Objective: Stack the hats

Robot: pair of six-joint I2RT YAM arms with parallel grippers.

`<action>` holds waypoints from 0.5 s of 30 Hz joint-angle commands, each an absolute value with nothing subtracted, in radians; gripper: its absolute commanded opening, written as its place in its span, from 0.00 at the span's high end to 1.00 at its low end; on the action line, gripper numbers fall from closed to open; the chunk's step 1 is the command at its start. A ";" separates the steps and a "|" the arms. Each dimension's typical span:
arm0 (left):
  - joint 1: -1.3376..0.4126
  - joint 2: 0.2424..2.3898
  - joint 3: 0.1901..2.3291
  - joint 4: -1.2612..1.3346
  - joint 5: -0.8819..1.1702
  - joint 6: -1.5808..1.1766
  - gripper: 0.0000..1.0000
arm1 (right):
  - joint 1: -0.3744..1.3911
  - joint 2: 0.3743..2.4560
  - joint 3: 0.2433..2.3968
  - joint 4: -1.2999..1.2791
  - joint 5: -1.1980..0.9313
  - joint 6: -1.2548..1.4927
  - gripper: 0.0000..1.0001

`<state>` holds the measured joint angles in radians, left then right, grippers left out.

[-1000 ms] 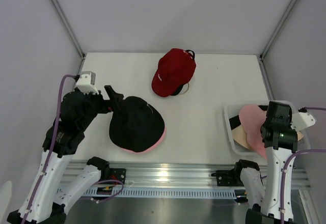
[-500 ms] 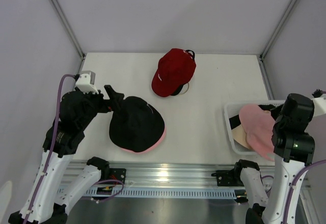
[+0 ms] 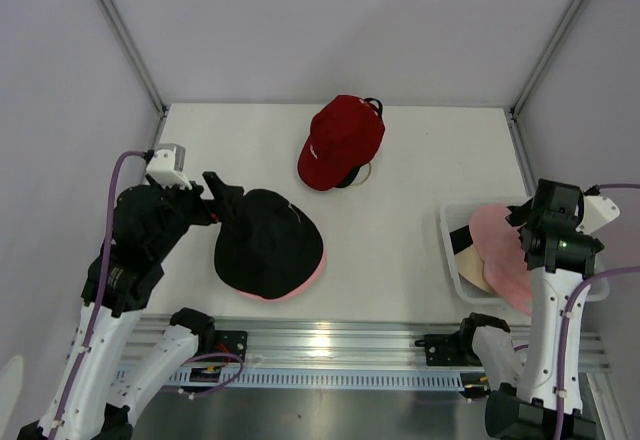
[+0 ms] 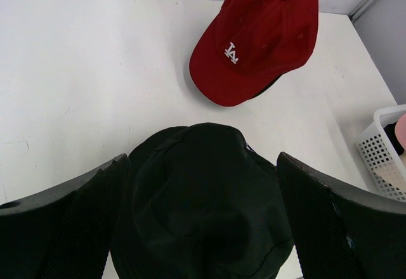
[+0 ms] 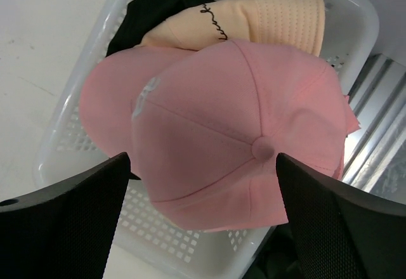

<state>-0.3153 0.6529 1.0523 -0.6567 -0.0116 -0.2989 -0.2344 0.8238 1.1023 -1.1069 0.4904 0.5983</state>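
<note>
A black bucket hat (image 3: 268,243) lies on a pink hat whose rim (image 3: 312,268) peeks out at its near right. My left gripper (image 4: 203,158) stands open at the black hat's left side, with nothing between the fingers. A red cap (image 3: 342,138) rests on a black cap (image 3: 358,174) at the back of the table. In the white basket (image 5: 355,12) a pink cap (image 5: 235,120) lies over a cream hat (image 5: 254,19) and a black one (image 5: 155,9). My right gripper (image 5: 202,158) hovers open above the pink cap, a finger on each side.
The basket (image 3: 447,235) stands at the table's right edge, close to my right arm. Frame posts rise at the back corners, with walls on three sides. A metal rail runs along the near edge.
My right arm swung out to the right, then came back over the basket, and its gripper opened wide. The pink cap shifted slightly. The left arm barely moved.
</note>
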 commanded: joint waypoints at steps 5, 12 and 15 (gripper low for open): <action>-0.305 0.641 1.042 -0.624 0.005 -0.268 0.00 | -0.331 0.776 1.043 -1.092 0.550 0.632 0.03; -0.305 0.647 1.040 -0.621 0.005 -0.265 0.01 | -0.344 0.712 0.945 -0.994 0.568 0.661 0.17; -0.305 0.653 1.037 -0.621 0.005 -0.265 0.00 | -0.348 0.715 0.905 -0.928 0.549 0.641 0.24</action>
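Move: The pink cap on top of the basket's pile is just below the right hand, its middle about 3 cm back, 3 cm to the right and 6 cm down. The cream hat lies some 5 cm ahead and 9 cm right of this hand, the black-and-tan cap roughly 2 cm ahead and 7 cm left, both some 8 cm down. From the left hand, the pink cap is roughly 62 cm right, 7 cm back and 15 cm lower. Over the pink cap's crown the right hand eases down about 3 cm while shifting some 2 cm back and 2 cm right, first level and then mostly sinking, with a clockwise turn of around 10 degrees. The wide-open fingers begin to close late on, by about a quarter, on either side of the crown's near face; whether they already touch cloth can't be seen. ##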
